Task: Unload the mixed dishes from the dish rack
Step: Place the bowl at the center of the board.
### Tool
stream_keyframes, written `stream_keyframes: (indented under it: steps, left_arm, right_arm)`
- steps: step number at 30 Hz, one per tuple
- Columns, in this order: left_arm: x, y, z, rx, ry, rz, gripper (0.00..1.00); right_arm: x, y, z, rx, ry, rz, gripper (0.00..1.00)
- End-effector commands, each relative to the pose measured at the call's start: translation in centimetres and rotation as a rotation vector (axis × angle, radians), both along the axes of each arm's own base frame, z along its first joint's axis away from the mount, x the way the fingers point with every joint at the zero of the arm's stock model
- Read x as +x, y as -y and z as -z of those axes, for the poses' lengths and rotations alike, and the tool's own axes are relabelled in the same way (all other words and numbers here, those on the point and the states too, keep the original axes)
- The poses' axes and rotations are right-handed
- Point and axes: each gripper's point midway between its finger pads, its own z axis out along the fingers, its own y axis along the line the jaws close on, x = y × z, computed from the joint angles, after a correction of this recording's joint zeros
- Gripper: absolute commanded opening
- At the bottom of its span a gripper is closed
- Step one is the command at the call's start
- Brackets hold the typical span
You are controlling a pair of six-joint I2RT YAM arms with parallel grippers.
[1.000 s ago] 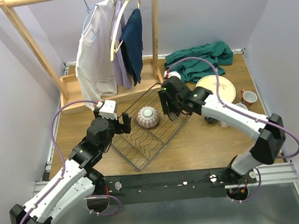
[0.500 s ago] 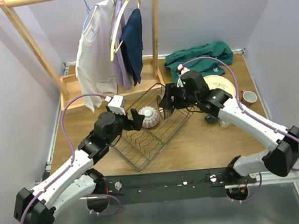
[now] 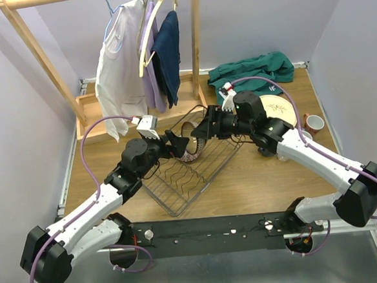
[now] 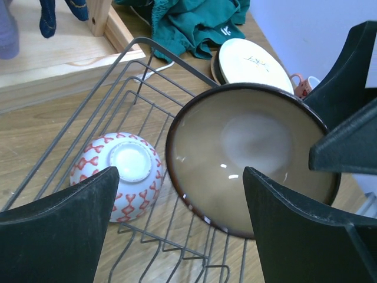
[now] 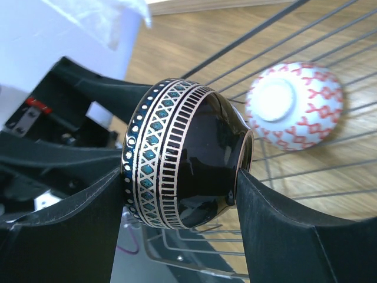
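My right gripper point(image 5: 179, 177) is shut on a dark bowl point(image 5: 182, 159) with a teal and white patterned band. It holds the bowl on its side above the black wire dish rack point(image 3: 178, 181). The left wrist view looks straight into that bowl's tan inside point(image 4: 253, 153). My left gripper point(image 4: 179, 177) is open, its fingers spread just in front of the bowl's rim and holding nothing. In the top view the two grippers point(image 3: 176, 144) point(image 3: 204, 131) meet over the rack's far end. A white bowl with red pattern point(image 4: 118, 174) lies upside down in the rack.
A cream plate point(image 3: 273, 109) lies on the table to the right of the rack, with a red cup point(image 3: 313, 123) beyond it. A green cloth point(image 3: 255, 72) is heaped at the back right. The wooden clothes rack point(image 3: 93, 116) with hanging shirts stands at the back left.
My right gripper has swung the dark bowl left and turned its mouth toward the left gripper. My left gripper has reached right and forward to the bowl.
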Motion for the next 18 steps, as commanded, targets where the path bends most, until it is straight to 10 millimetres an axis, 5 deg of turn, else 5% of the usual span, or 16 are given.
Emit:
stream_keyframes:
  steps: [1,18]
  left_arm:
    - [0.4,0.4,0.2,-0.092,-0.044,-0.002,0.92]
    - [0.6,0.6,1.3,-0.266,-0.162,0.095,0.64]
  right_arm:
    - [-0.6,-1.6,-4.5,0.19,0.067,-0.078,0.39]
    - [-0.4,-2.2,-4.9,0.295,0.048,-0.137,0.38]
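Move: The black bowl, held by the right gripper, hangs with its mouth facing the left hand, its middle about 4 cm to that hand's right, 2 cm ahead and 2 cm higher. From the right hand, the bowl's middle is some 2 cm to the left and 1 cm back. The red-patterned bowl sits upside down about 7 cm ahead of the left hand and 15 cm below, in the dish rack, whose middle is roughly 4 cm ahead and 20 cm below. Sinking about 2 cm and edging a little forward, the left hand tips its fingers down and rolls its left side down, some 15 degrees in all, while its wide-open fingers close by roughly a third over the black bowl's near rim, one finger at the mouth. The right hand keeps its pinch and lifts the bowl about 2 cm, easing left and rolling its left side up some 10 degrees. ##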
